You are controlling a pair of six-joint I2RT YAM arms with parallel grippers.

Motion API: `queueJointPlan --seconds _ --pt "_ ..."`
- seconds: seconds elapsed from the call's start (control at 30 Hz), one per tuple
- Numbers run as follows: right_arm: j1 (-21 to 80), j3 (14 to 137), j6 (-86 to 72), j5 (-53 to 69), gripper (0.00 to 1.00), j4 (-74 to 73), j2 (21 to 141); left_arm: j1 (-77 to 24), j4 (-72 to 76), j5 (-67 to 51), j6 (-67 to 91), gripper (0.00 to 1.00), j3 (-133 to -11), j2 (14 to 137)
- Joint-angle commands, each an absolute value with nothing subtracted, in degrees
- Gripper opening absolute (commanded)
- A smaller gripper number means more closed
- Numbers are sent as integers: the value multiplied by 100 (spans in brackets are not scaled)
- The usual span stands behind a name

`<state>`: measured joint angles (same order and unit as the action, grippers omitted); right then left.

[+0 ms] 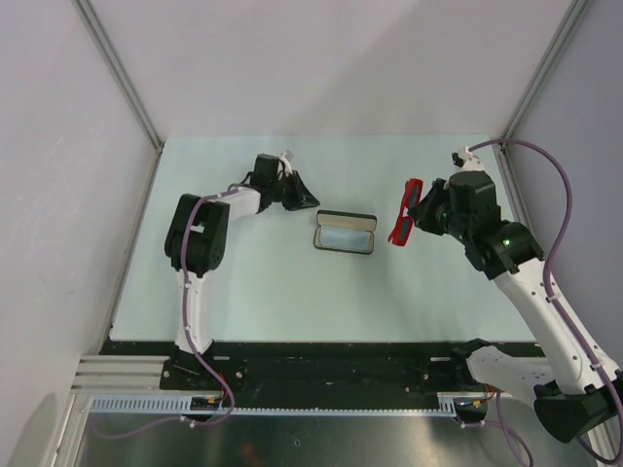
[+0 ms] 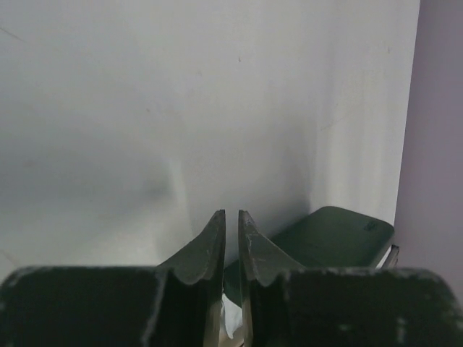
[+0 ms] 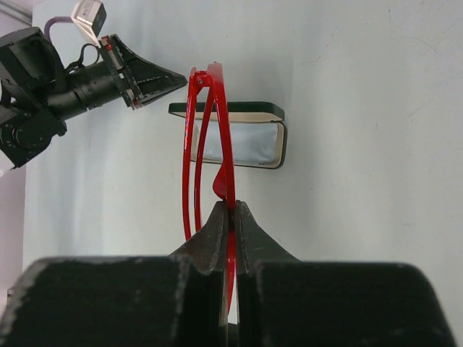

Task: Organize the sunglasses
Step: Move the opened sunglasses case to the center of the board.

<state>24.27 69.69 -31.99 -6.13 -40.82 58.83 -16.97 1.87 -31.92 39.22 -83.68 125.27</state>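
Observation:
The red sunglasses (image 1: 402,214) hang folded in the air, right of the open black case (image 1: 317,233). My right gripper (image 1: 421,220) is shut on them. In the right wrist view the jaws (image 3: 233,207) pinch the red frame (image 3: 219,123) at its middle, above the table and in front of the case (image 3: 224,109). A pale blue cloth (image 3: 239,143) lines the case. My left gripper (image 1: 304,196) sits just left of the case's far corner, apart from it. Its fingertips (image 2: 231,215) stand almost together with only a thin slit, gripping nothing that I can see. The case (image 2: 336,235) lies to their right.
The pale green table (image 1: 243,282) is walled in by white panels on the left, back and right. The black base rail (image 1: 321,365) runs along the near edge.

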Motion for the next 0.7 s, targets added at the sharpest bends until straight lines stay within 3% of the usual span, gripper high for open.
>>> queueJointPlan --seconds 0.0,0.33,0.67 --pt "2391 6996 -3243 -580 0 -3823 5854 -1846 299 -3313 4210 16 -8271 12603" --pt "2382 6996 -3278 -580 0 -4007 5783 -2083 185 -3305 3868 15 -8078 12648" --pt "2364 6891 -3366 -721 0 -4359 6170 -2443 176 -3314 3419 15 -7103 12200"
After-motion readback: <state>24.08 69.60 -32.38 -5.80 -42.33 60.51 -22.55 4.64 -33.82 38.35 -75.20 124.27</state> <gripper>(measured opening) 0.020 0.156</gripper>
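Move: The open sunglasses case stands back and to the right of the left gripper, its middle about 7 cm back, 8 cm right and some 3 cm lower. The left end of its lid is nearest, roughly 3 cm back, 1 cm right and 3 cm below. Nothing else is near it. From the right gripper, which still holds the red sunglasses up, the case is around 13 cm ahead, 9 cm left and 27 cm below. Bring the nearly shut left gripper back some 6 cm towards the robot and 3 to 4 cm to the right, sinking about 3 cm mainly in the first half, so that the fingertips meet the left end of the case's raised lid and push it back and right. Keep the finger gap as it is; turn the wrist only slightly clockwise. ##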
